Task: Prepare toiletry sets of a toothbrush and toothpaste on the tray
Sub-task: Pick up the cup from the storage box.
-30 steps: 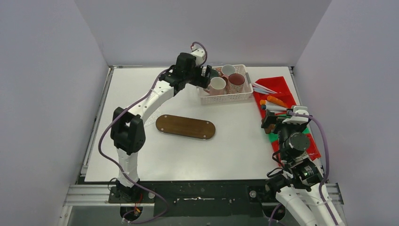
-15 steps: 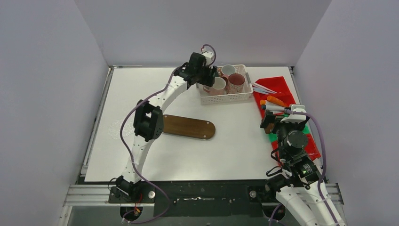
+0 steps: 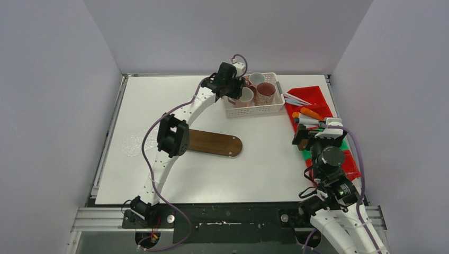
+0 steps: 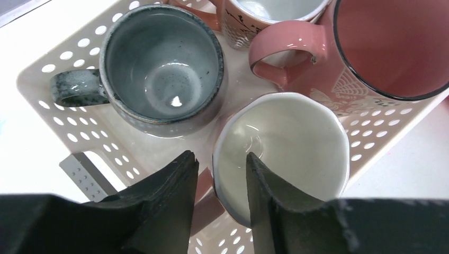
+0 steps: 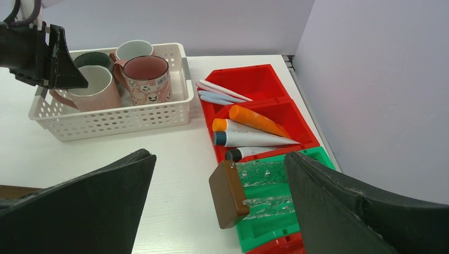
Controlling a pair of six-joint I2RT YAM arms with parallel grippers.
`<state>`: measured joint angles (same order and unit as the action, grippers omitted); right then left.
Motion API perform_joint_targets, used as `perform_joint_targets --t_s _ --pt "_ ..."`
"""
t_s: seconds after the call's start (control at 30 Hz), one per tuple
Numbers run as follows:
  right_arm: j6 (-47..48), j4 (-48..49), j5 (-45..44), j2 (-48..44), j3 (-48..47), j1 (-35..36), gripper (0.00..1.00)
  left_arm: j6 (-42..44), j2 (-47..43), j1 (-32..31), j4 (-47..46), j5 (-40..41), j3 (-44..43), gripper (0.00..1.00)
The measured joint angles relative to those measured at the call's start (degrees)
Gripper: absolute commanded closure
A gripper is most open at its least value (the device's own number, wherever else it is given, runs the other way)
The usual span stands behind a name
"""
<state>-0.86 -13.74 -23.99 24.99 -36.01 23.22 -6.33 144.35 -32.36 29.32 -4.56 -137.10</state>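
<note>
Several mugs stand in a white perforated basket (image 3: pixel 254 109) at the back. My left gripper (image 4: pixel 221 159) hangs over its left end, also visible in the right wrist view (image 5: pixel 53 58). Its jaws straddle the near wall of the pinkish-white mug (image 4: pixel 288 148), one finger outside and one inside, with small gaps showing on both sides. Beside it are a dark green mug (image 4: pixel 161 69) and a pink mug (image 4: pixel 392 47). Toothbrushes (image 5: pixel 219 91) and toothpaste tubes (image 5: pixel 254 120) lie in red bins (image 5: pixel 254 76). The wooden tray (image 3: pixel 212 142) lies bare mid-table. My right gripper (image 5: pixel 218 159) is open.
A green bin (image 5: pixel 317 159) under my right gripper holds a brown block (image 5: pixel 229 193) with clear plastic pieces. A fourth mug (image 5: pixel 133 49) stands at the basket's back. The left arm's elbow (image 3: pixel 172 138) hangs over the tray's left end. Grey walls close in three sides.
My left arm has stretched further right and lowered into the basket, and its jaws have narrowed around the pinkish-white mug's wall. The right arm has stayed put.
</note>
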Motion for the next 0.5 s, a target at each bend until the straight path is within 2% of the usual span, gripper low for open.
perform_joint_targets --t_s 0.17,0.27,0.37,0.5 --pt "0.0 0.0 0.0 0.1 0.3 0.0 0.00 0.1 0.1 -0.3 0.2 -0.2 0.0 0.68" --pt "0.0 0.0 0.0 0.1 0.3 0.0 0.00 0.1 0.1 -0.3 0.7 -0.1 0.0 0.77" --pt "0.0 0.0 0.0 0.1 0.3 0.0 0.00 0.2 0.1 -0.3 1.4 0.3 0.0 0.81" --pt "0.0 0.0 0.0 0.1 0.3 0.0 0.00 0.1 0.1 -0.3 2.5 1.2 0.0 0.96"
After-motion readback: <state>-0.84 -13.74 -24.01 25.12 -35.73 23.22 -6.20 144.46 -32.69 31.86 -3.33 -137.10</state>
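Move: The pale pink cup in the storage box has its middle about 3 cm right of my left hand, 1 cm back and 4 cm down; my fingers already straddle its rim on the handle side. At roughly that depth, the dark grey mug stands 8 cm straight ahead, the white mug 9 cm ahead and 8 cm right, and the red-lined mug 12 cm right and 1 cm ahead. From my right hand, the cup lies some 29 cm ahead, 22 cm left and 20 cm lower. My left hand closes its fingers from under half open to nearly shut on the near wall of the pink cup, one finger inside and one outside, pinching the rim. Meanwhile it sinks and eases back only about 1 cm each, barely tilting. ##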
